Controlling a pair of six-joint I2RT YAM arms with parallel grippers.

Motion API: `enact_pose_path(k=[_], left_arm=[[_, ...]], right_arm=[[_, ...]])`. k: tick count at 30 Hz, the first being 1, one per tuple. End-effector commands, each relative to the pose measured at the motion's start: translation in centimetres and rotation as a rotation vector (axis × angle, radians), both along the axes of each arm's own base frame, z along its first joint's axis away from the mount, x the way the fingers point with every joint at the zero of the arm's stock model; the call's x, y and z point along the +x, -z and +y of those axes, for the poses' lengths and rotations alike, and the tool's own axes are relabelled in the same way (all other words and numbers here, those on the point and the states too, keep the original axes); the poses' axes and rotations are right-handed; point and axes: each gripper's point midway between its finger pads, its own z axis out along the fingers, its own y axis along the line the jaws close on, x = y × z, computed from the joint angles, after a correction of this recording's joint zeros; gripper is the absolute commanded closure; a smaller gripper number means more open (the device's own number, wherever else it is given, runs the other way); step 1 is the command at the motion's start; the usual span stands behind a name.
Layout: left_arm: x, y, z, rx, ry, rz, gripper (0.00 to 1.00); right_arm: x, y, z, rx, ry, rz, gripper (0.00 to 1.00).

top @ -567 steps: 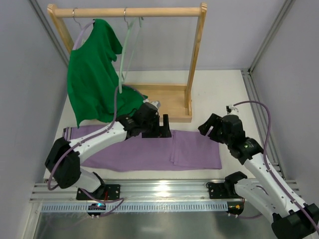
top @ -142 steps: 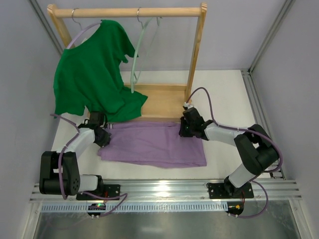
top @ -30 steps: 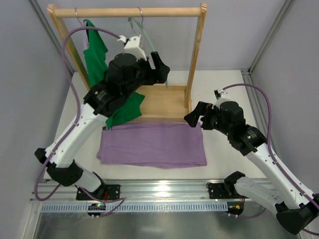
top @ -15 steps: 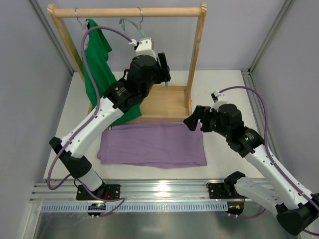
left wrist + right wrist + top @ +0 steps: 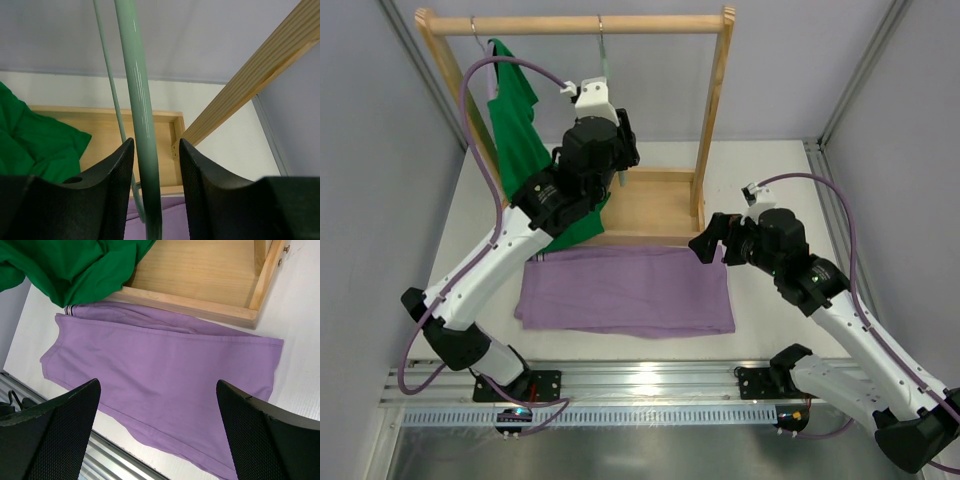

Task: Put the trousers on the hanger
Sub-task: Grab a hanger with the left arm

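Note:
The lilac trousers (image 5: 625,290) lie folded flat on the table in front of the rack, and they also fill the right wrist view (image 5: 165,355). The pale green hanger (image 5: 603,55) hangs by its hook from the wooden rod. My left gripper (image 5: 625,140) is raised to the hanger. In the left wrist view a hanger bar (image 5: 142,125) runs between the fingers of this gripper (image 5: 156,150), with a thin gap on each side, so the jaws are open around it. My right gripper (image 5: 705,245) hovers open above the trousers' right end (image 5: 157,385), holding nothing.
A wooden rack has a top rod (image 5: 660,22), a right post (image 5: 713,120) and a base tray (image 5: 650,205) behind the trousers. A dark green shirt (image 5: 515,120) hangs at the rack's left and droops onto the base (image 5: 75,265). Metal rail (image 5: 640,385) along the near edge.
My left gripper has risen to the hanger and its jaws have narrowed around the hanger bar. The hanger has turned edge-on. The right arm edged slightly left, then held still.

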Motion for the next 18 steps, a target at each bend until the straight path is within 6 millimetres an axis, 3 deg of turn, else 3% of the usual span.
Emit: enact_pose_path(k=[1, 4, 9, 13, 18], left_arm=[[-0.5, -2.6, 1.5, -0.025, -0.040, -0.072, 0.58], [-0.5, -2.3, 1.9, -0.001, -0.052, -0.071, 0.64], [-0.5, -2.3, 2.7, 0.038, -0.075, -0.075, 0.81], [-0.8, -3.6, 3.3, 0.037, -0.083, -0.114, 0.98], [-0.5, -5.6, 3.8, 0.046, -0.102, -0.183, 1.00]], right_arm=[[0.5, -1.3, 0.2, 0.008, -0.007, -0.052, 0.00], [0.5, -1.4, 0.3, 0.011, -0.010, -0.054, 0.00], [0.6, -2.4, 0.7, 0.034, -0.020, -0.065, 0.00], [0.7, -3.2, 0.8, 0.044, -0.022, -0.081, 0.01], [0.8, -3.3, 0.7, 0.047, -0.008, -0.080, 0.00]])
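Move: The pale green hanger hangs end-on to the left hand; its near arm already runs between the open fingers, about 1 cm left of the hand point and 1 cm ahead. The wooden rail is roughly 12 cm ahead and 16 above, the green shirt some 18 cm left and 5 ahead, the rack's right post about 20 cm right and 12 ahead. From the right hand, that hanger arm lies some 21 cm left, 12 ahead and 18 up. Leftward by roughly 2 cm and barely up, the left hand eases onto the hanger's near arm, rolling about 5 degrees so that its left side rises. Meanwhile its half-open fingers close, and the pads begin to pinch the green arm from both sides. ##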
